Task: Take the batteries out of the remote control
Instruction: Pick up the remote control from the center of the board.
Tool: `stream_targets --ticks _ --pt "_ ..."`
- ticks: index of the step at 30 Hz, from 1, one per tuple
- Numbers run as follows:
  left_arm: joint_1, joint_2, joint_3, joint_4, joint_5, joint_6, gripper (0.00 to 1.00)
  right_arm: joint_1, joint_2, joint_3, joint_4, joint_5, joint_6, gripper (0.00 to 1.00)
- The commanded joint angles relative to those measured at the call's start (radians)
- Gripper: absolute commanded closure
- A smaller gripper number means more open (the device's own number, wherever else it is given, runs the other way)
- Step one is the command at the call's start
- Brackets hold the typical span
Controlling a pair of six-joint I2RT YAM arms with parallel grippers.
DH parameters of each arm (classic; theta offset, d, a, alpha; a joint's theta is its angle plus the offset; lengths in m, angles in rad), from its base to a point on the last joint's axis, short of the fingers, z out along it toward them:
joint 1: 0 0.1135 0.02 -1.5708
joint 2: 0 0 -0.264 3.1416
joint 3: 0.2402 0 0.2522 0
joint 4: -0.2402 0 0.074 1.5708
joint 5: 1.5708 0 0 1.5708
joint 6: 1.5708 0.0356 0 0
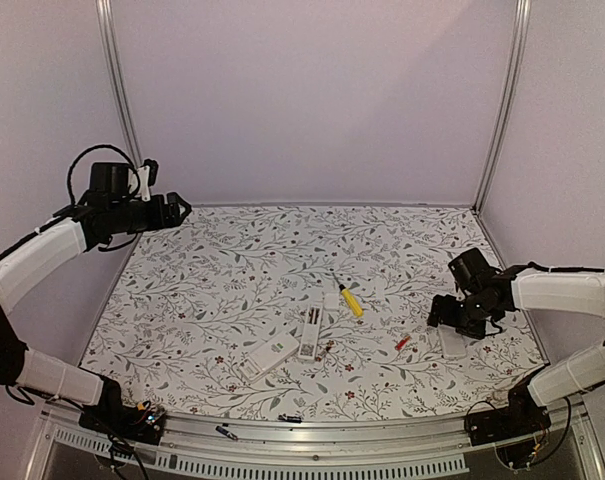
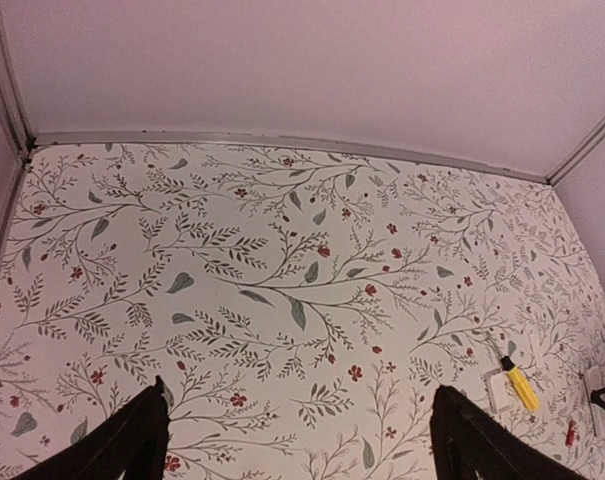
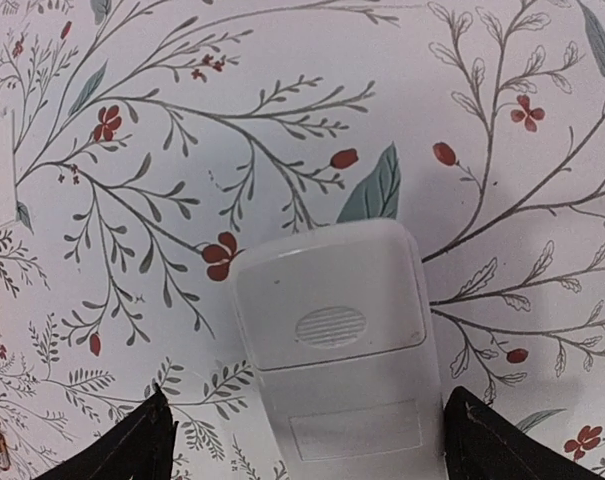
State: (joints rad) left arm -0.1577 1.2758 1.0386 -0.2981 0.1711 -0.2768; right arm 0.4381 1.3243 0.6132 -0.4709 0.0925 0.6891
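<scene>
A white remote control point(image 3: 332, 340) lies back-up on the flowered table, its ribbed battery cover closed. My right gripper point(image 3: 307, 445) hangs open just above it, one finger on each side of the remote's near end, and nothing is held. From above, this gripper point(image 1: 452, 315) sits over that remote point(image 1: 454, 346) at the right. One red-orange battery point(image 1: 402, 342) lies loose left of it. My left gripper point(image 1: 179, 210) is raised at the far left, open and empty over bare table point(image 2: 302, 445).
Two more white remotes point(image 1: 267, 357) point(image 1: 310, 333) lie near the table's middle front, with a small dark piece point(image 1: 327, 350) beside them. A yellow-handled tool point(image 1: 350, 299) lies behind them. Small dark bits point(image 1: 225, 432) point(image 1: 290, 418) rest on the front rail.
</scene>
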Motion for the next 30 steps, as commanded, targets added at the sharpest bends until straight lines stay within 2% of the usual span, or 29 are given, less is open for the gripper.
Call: stream_targets --ticks 1,7,10,17,30 --pt "0.006 0.010 -0.005 -0.011 0.011 0.010 0.10 -0.001 0.020 -0.012 0.023 -0.109 -0.020 0.10" --pt "0.006 0.011 -0.005 -0.012 0.007 0.010 0.10 0.001 0.023 -0.012 -0.007 -0.099 -0.007 0.13" --pt "0.006 0.015 -0.003 -0.012 0.011 0.009 0.10 0.012 0.027 -0.011 -0.035 -0.013 0.013 0.14" --pt "0.006 0.016 -0.003 -0.012 0.012 0.008 0.09 0.044 0.083 0.011 -0.076 0.064 0.040 0.21" --pt "0.006 0.016 -0.003 -0.013 0.015 0.009 0.09 0.057 0.109 0.013 -0.045 0.047 0.022 0.36"
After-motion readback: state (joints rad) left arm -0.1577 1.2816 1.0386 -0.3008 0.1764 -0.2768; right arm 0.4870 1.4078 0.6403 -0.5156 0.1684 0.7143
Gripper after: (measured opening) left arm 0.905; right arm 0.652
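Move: The white remote control, battery cover up, lies right under the right hand, its middle about 1 cm back, 1 cm to the right and 2 cm below. The red battery lies some 9 cm to that hand's left and 2 cm back; the yellow screwdriver is about 20 cm left and 9 cm farther out. From the idle left hand the remote is roughly 49 cm to the right, 15 cm back and 23 cm down. Over the white remote, the right hand sinks about 1.5 cm and eases back nearly 1 cm, shifting a little left and then right again, so the fingers straddle both long edges. They close by about a quarter of their range, the right finger pushing the remote's near half leftward, while the hand rolls about 5 degrees, left side down. ##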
